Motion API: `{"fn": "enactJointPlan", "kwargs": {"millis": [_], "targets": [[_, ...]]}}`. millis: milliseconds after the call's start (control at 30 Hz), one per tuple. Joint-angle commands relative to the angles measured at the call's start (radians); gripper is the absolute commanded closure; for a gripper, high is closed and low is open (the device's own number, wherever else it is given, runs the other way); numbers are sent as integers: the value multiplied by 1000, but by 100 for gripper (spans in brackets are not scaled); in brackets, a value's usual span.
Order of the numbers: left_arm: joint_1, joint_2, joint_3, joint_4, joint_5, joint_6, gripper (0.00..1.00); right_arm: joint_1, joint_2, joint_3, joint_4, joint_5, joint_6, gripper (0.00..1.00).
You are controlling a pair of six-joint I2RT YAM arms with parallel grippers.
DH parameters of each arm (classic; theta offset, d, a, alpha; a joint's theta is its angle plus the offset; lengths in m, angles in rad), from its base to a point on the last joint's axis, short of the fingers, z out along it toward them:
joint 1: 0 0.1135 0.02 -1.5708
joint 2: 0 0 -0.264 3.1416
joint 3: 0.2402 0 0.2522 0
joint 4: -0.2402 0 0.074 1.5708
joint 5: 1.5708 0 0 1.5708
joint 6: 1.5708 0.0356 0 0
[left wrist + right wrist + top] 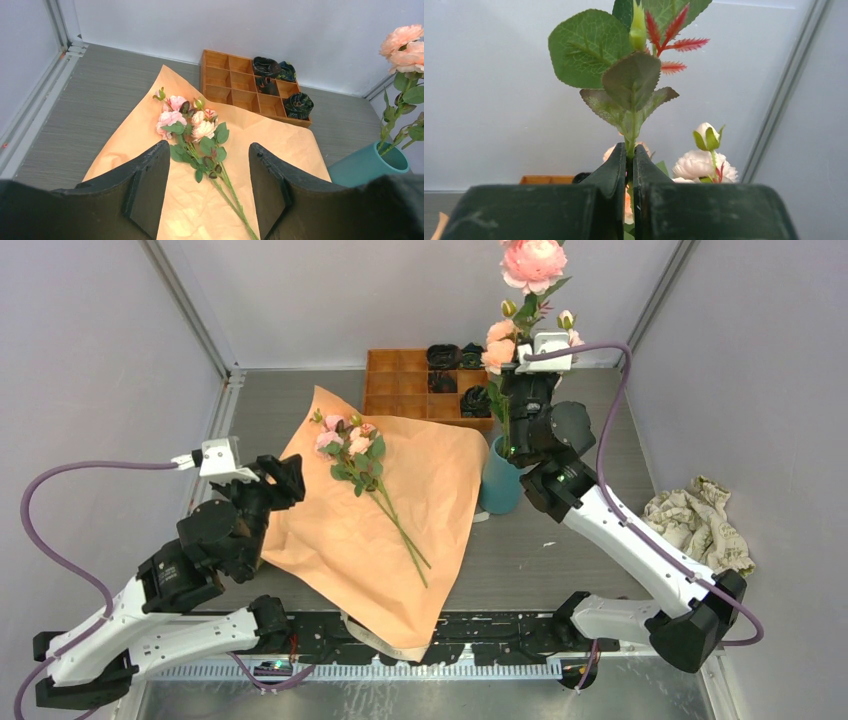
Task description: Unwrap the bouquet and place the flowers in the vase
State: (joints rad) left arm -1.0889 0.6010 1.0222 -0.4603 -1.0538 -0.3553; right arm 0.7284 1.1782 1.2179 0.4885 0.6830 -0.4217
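Observation:
The bouquet lies unwrapped: its peach-orange paper (pixel 330 540) is spread flat on the table. A bunch of pink flowers (pixel 348 440) on long green stems rests on it. My left gripper (pixel 285 476) hovers open at the paper's left edge, and in its wrist view these flowers (pixel 192 122) lie ahead of the spread fingers (pixel 150 185). The teal vase (pixel 497 485) stands right of the paper. Above it my right gripper (pixel 510 390) is shut on the stem of an upright flower branch (pixel 533 262) whose lower end is in the vase. The pinched stem (pixel 630 125) rises between the shut jaws.
An orange compartmented tray (pixel 405 380) with dark rolled bundles (pixel 455 360) stands at the back, just behind the vase. A crumpled floral cream cloth (pixel 695 520) lies at the right wall. Grey walls close in on both sides.

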Motion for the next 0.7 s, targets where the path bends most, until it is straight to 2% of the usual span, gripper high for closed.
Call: {"fn": "enactJointPlan", "kwargs": {"millis": [0, 567, 667], "targets": [[0, 12, 11, 72, -5, 18, 40, -34, -39, -36, 77, -7, 74, 99], [1, 70, -8, 108, 20, -5, 37, -36, -159, -291, -30, 2, 288, 99], [1, 83, -8, 110, 23, -8, 37, -36, -188, -332, -55, 5, 317, 92]]}}
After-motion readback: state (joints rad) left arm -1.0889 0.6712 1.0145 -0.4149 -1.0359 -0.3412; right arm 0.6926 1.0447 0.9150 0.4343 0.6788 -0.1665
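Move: The vase stands almost straight below the right gripper, which already holds a flower stem: about 1 cm ahead, 1 cm to the right, its middle some 39 cm down. The blooms already in it are roughly 6 cm ahead, 3 cm right and 7 cm below. The flowers on the paper lie about 26 cm left, 4 cm ahead, 48 cm down. From the left gripper the vase is about 15 cm ahead, 38 cm right, 27 cm down. Lower the right gripper about 10 cm, nearly straight down towards the vase, after a slight nudge of 1 cm forward and right. Keep the stem pinched and tip the upward-pointing fingers down by about 10 degrees towards level. Meanwhile ease the open left gripper some 2 cm right, towards the flowers on the paper. ##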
